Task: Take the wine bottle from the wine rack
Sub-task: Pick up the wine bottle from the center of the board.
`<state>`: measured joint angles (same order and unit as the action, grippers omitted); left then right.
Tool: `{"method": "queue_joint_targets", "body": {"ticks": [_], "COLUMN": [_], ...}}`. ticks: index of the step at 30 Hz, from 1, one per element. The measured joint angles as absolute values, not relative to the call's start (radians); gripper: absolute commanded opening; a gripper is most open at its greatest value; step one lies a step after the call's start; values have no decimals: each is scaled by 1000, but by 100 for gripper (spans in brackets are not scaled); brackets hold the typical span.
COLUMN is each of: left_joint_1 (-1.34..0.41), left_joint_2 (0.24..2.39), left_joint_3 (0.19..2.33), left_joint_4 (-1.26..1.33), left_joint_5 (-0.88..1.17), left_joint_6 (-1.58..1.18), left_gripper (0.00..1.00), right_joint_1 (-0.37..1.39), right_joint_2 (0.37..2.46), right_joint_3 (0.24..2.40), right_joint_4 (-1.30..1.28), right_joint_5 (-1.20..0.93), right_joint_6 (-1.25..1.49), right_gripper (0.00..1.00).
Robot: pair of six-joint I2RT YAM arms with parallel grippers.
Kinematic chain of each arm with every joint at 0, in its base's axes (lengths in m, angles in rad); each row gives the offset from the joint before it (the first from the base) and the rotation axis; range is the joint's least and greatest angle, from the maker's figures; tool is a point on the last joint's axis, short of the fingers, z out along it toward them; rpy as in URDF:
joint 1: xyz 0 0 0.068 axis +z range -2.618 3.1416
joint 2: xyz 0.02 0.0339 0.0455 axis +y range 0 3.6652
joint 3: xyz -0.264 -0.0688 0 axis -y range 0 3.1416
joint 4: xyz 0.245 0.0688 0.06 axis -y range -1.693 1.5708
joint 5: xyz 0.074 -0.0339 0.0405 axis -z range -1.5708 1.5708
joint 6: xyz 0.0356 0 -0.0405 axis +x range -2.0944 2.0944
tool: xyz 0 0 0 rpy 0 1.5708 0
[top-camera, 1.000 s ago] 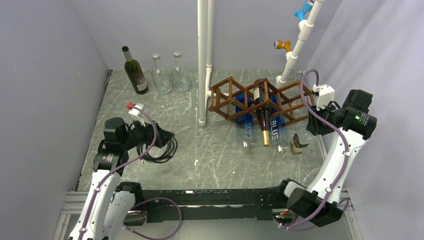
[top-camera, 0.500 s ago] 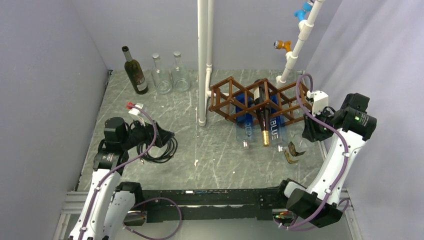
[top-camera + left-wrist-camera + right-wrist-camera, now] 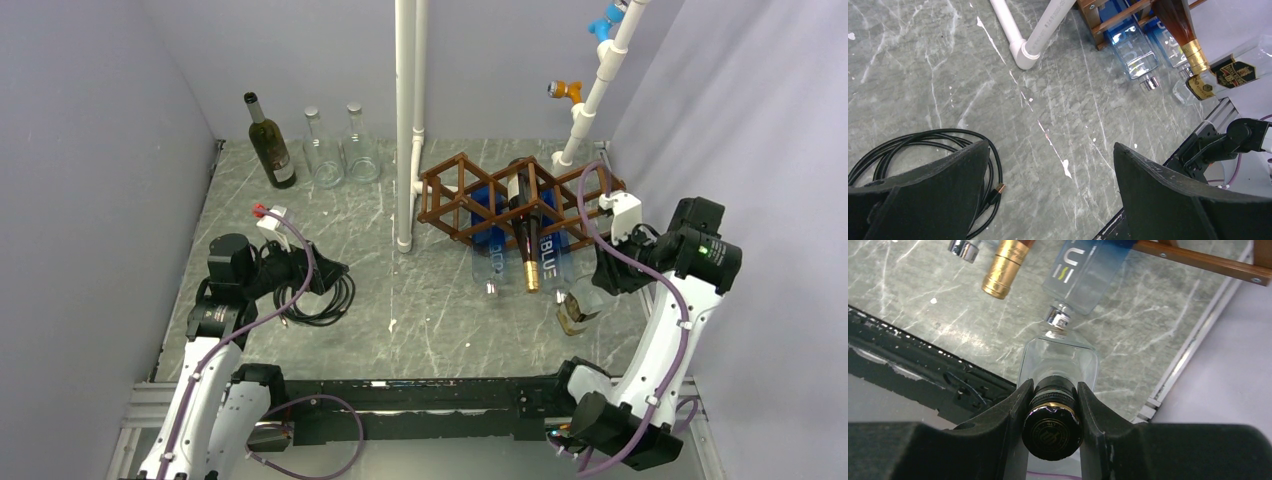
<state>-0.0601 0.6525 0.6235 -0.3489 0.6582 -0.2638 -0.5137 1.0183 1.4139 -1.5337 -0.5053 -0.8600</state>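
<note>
The brown wooden wine rack [image 3: 455, 195] stands at the back right of the table. My right gripper [image 3: 1054, 388] is shut on the black-capped neck of a clear wine bottle [image 3: 1058, 362] with a black-and-gold label. The wine bottle [image 3: 573, 312] hangs clear of the rack's near right side, above the table, its base pointing down. A dark bottle with gold foil [image 3: 523, 228] and two blue bottles [image 3: 492, 252] still lie in the rack. My left gripper [image 3: 1050, 145] stands open over bare table at the left, far from the rack.
A coiled black cable [image 3: 322, 297] lies by the left gripper. A white pipe [image 3: 408, 120] rises left of the rack, and another [image 3: 592, 100] with coloured fittings stands behind it. A dark bottle [image 3: 270, 145] and two clear ones [image 3: 322, 150] stand at the back left.
My right arm has drawn back toward the near edge and leftward, bringing the clear wine bottle out from the rack and lower. The left arm has not moved.
</note>
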Motion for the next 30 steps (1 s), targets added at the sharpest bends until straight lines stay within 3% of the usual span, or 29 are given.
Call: {"method": "queue_joint_targets", "body": {"ticks": [21, 25, 30], "left_joint_1": [-63, -156, -397], "left_joint_2": [654, 669, 695], "left_joint_3": [615, 611, 612], "left_joint_4": [-223, -189, -170], "left_joint_5": [791, 784, 688], "left_joint_6": [-305, -308, -290], "left_gripper": [99, 99, 99], "right_joint_1": [-327, -286, -241], "right_joint_2": [1062, 1074, 1074], "right_joint_3": [1349, 1347, 1345], "right_joint_4": [-1545, -1545, -1544], "right_joint_5": [-721, -737, -790], "right_joint_6": [-839, -847, -856], "right_gripper": [0, 0, 0]}}
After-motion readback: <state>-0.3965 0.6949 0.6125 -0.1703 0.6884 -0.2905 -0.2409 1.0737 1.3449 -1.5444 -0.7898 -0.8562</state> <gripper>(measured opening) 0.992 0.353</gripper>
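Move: My right hand holds the clear wine bottle by its neck, its middle about 3 cm ahead, 3 cm left and 11 cm below; my open left gripper lies some 52 cm left of that hand, 4 cm ahead and 4 cm lower. The gold cap sits 13 cm left, 4 cm ahead, 15 cm down; the blue bottle's cap 5 cm left, 5 cm ahead, 21 cm down. From my left hand, the held bottle is about 49 cm right, roughly level front to back, 7 cm lower. Keeping my pinch on the bottle's neck, I carry it about 9 cm left with my right hand, towards my left gripper, turning counter-clockwise some 20 degrees and tilting the bottle's base out to the left. After a pause my left hand, fingers still wide open, rises slightly, then sweeps about 8 cm right and 4 cm back towards the bottle, turning clockwise. ##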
